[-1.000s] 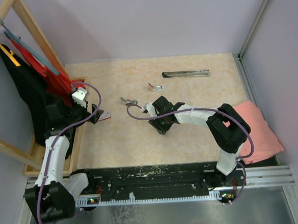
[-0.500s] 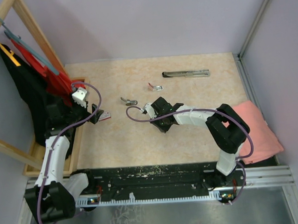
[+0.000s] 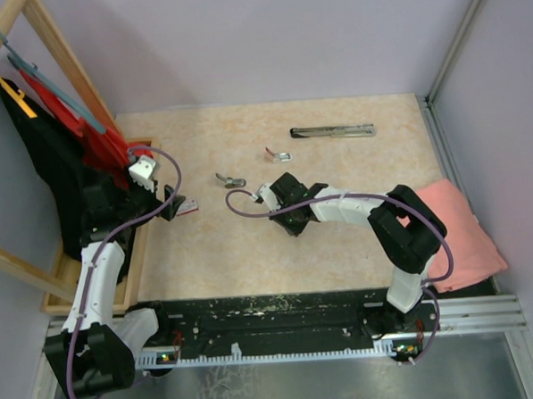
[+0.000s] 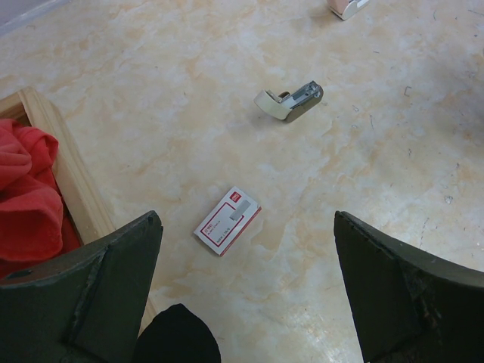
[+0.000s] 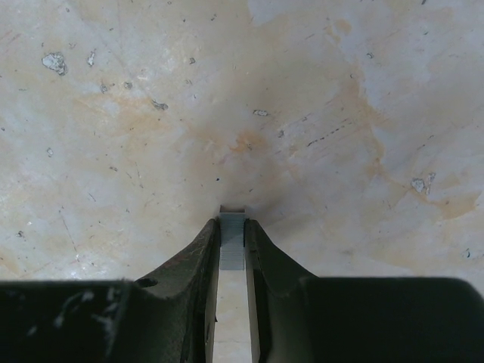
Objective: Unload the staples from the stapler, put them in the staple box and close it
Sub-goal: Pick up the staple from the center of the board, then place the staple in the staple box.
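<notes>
My right gripper (image 5: 232,227) is shut on a short grey strip of staples (image 5: 232,243), held just above the bare table; in the top view it (image 3: 287,225) hangs over the table's middle. A cream mini stapler (image 3: 231,179) lies left of it with its metal channel showing, and it also shows in the left wrist view (image 4: 290,102). A second mini stapler (image 3: 280,154) lies further back. My left gripper (image 4: 249,291) is open and empty, above the table near a small red-and-white box (image 4: 227,221); in the top view it (image 3: 173,206) is at the left.
A long thin metal bar (image 3: 333,131) lies at the back. A wooden frame (image 3: 140,251) with red cloth (image 4: 26,189) and black fabric borders the left edge. A pink cloth (image 3: 460,229) lies at the right edge.
My right gripper has shifted slightly left and has closed on the staple strip. The left arm and the staplers have not moved.
</notes>
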Robot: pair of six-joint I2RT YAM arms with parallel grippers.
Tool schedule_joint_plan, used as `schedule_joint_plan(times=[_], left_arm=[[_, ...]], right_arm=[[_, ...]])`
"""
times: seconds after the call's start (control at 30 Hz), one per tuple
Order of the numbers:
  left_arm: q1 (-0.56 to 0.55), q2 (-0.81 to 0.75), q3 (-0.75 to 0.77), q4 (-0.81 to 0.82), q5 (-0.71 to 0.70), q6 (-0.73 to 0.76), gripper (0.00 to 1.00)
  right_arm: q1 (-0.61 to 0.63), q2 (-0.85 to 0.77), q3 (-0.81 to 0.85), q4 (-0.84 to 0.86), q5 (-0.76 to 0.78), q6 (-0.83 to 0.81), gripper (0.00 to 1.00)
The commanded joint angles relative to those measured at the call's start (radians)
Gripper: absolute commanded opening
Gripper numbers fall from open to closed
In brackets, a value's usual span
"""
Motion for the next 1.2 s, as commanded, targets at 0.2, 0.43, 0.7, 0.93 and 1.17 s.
schedule_joint_plan(times=[0.2, 0.43, 0.7, 0.93, 1.17], left_arm=[[0.009, -0.006, 0.017, -0.001, 0.028, 0.007, 0.99], [0.010, -0.008, 0.017, -0.001, 0.029, 0.007, 0.99], [0.011, -0.008, 0.017, -0.001, 0.031, 0.007, 0.99], [0.011, -0.007, 0.016, 0.000, 0.035, 0.008, 0.99], [0.012, -0.008, 0.015, 0.001, 0.039, 0.007, 0.99]], right_arm=[[-0.039, -0.052, 0.056, -0.017, -0.014, 0.000, 0.16], [-0.128, -0.101, 0.053, -0.014, -0.039, 0.005, 0.16], [-0.274, -0.180, 0.049, -0.015, -0.038, -0.024, 0.16], [-0.439, -0.215, 0.022, 0.006, -0.066, -0.052, 0.16], [-0.566, -0.214, -0.018, 0.065, -0.068, -0.073, 0.16]])
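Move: The right hand already has the staple strip between its fingertips, down at the board. The small box of staples, hidden under the forearm, lies about 16 cm to its right and some 6 cm farther out, at nearly the same height. The pink stapler stands about 21 cm ahead and 3 cm left, the grey stapler 14 cm ahead and 16 cm left, and the long stapler 26 cm ahead and 11 cm right. From the left hand, the box is roughly 43 cm right, about 1 cm back and 18 cm below. After a brief hold at the board, the right hand lifts the pinched staple strip and sweeps it to the right and forward towards the staple box, about 18 cm across the board and some 6 cm up, with most of the rise in the first part. The shut fingers keep their pinch on the strip while the wrist turns some 25 degrees clockwise, ending above and just beyond the box without touching it. ##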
